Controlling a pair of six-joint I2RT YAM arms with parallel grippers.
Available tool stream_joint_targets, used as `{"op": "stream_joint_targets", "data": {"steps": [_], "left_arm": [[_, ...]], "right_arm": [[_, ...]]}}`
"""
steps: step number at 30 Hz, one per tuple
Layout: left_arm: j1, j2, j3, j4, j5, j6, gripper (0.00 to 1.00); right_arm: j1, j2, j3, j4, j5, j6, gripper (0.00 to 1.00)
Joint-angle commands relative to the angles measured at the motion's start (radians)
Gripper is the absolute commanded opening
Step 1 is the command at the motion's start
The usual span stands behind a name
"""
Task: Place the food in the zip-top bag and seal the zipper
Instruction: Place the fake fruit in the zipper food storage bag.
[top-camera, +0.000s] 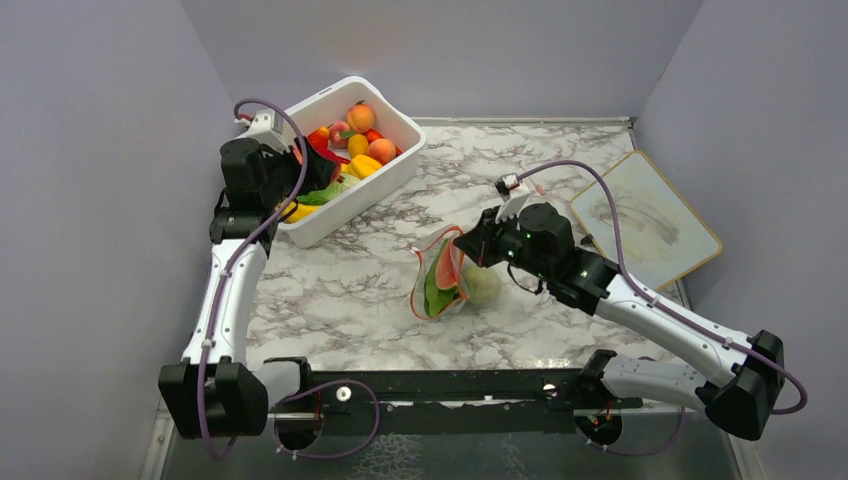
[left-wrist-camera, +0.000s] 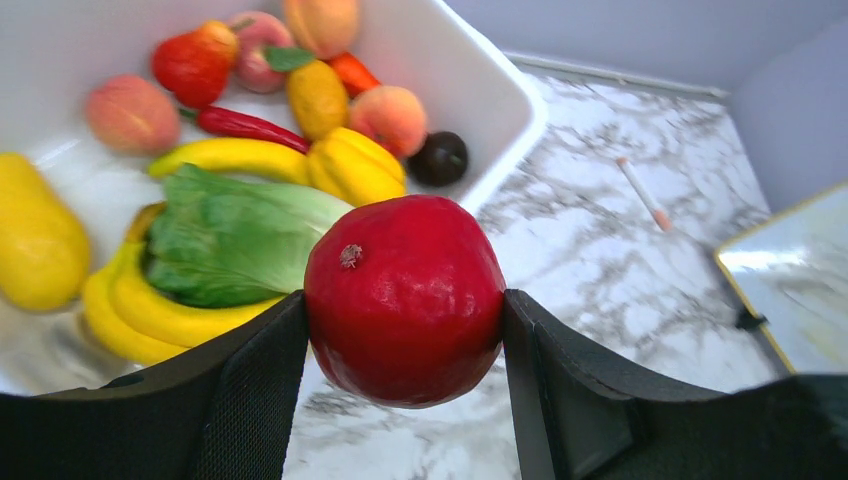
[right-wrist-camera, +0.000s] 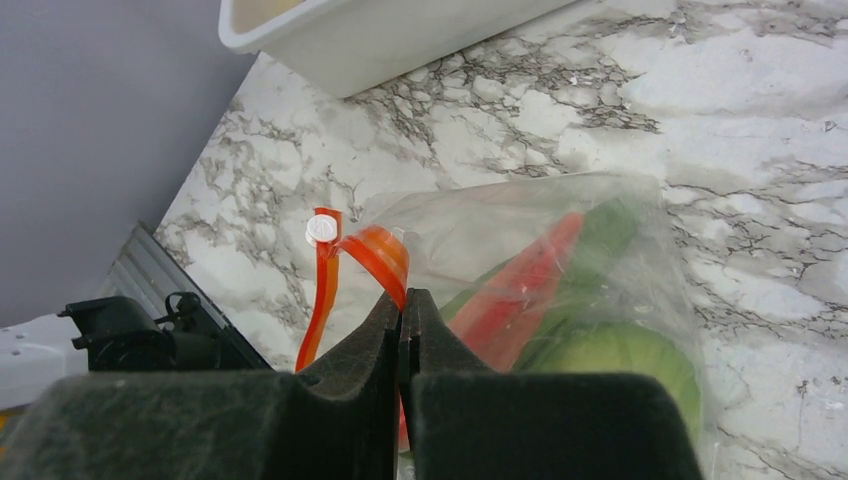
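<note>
My left gripper (left-wrist-camera: 403, 305) is shut on a glossy red round fruit (left-wrist-camera: 404, 298), held above the inside of the white tub (left-wrist-camera: 510, 130). More food lies in the tub: peaches (left-wrist-camera: 390, 117), a yellow pepper (left-wrist-camera: 352, 165), bananas (left-wrist-camera: 150, 310) and a green leafy bunch (left-wrist-camera: 235, 240). The clear zip-top bag (top-camera: 445, 280) lies mid-table with a red piece (right-wrist-camera: 525, 280), green leaves and a round green cabbage (top-camera: 482, 285) inside. My right gripper (right-wrist-camera: 402, 300) is shut on the bag's orange-red zipper (right-wrist-camera: 385, 255), lifting its mouth edge; the white slider (right-wrist-camera: 321, 229) sits at the strip's end.
The tub (top-camera: 330, 215) stands at the back left by my left arm. A wood-framed white board (top-camera: 645, 215) lies at the right edge. A thin white stick with an orange tip (left-wrist-camera: 640, 190) lies on the marble. A black rail (top-camera: 450, 385) runs along the near edge.
</note>
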Motion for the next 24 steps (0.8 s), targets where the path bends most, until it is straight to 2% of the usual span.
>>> {"op": "stream_joint_targets", "data": {"steps": [1,9,12,16,24], "left_arm": [[-0.039,-0.104,-0.085,0.036,0.183,-0.044,0.42],[-0.117,-0.250,-0.182,0.055,0.375,-0.108,0.42],[-0.167,-0.294,-0.222,0.130,0.426,-0.182,0.40],[-0.234,-0.363,-0.316,0.271,0.418,-0.298,0.34],[-0.347,-0.377,-0.413,0.355,0.377,-0.357,0.34]], "right_arm": [[0.002,-0.004,0.008,0.005,0.030,0.067,0.01],[0.002,0.020,0.060,-0.034,0.108,0.115,0.01],[0.002,0.064,0.095,-0.061,0.154,0.080,0.01],[0.002,0.101,0.128,-0.081,0.185,0.061,0.01],[0.002,0.108,0.142,-0.080,0.181,0.062,0.01]]}}
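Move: The left hand already holds the pomegranate above the white bin, whose middle lies about 4 cm ahead and 20 cm below. The zipper bag's mouth is some 24 cm to this hand's right, 21 cm back and 12 cm lower, with the right fingertips at its far edge, roughly 30 cm right and 14 cm back of the left hand, 6 cm lower. From the right hand, the mouth's middle lies about 6 cm left, 7 cm back and 5 cm below. The left hand keeps its hold on the pomegranate and swings it back and to the right at almost steady height, about 15 cm each way, out over the bin's near side towards the bag's mouth, turning some 35 degrees clockwise while its left side dips, and slowing at the end. Meanwhile the right hand, still pinching the orange zipper edge with shut fingers, stays put at first, then shifts the edge about 3 cm forward and turns slightly clockwise. ##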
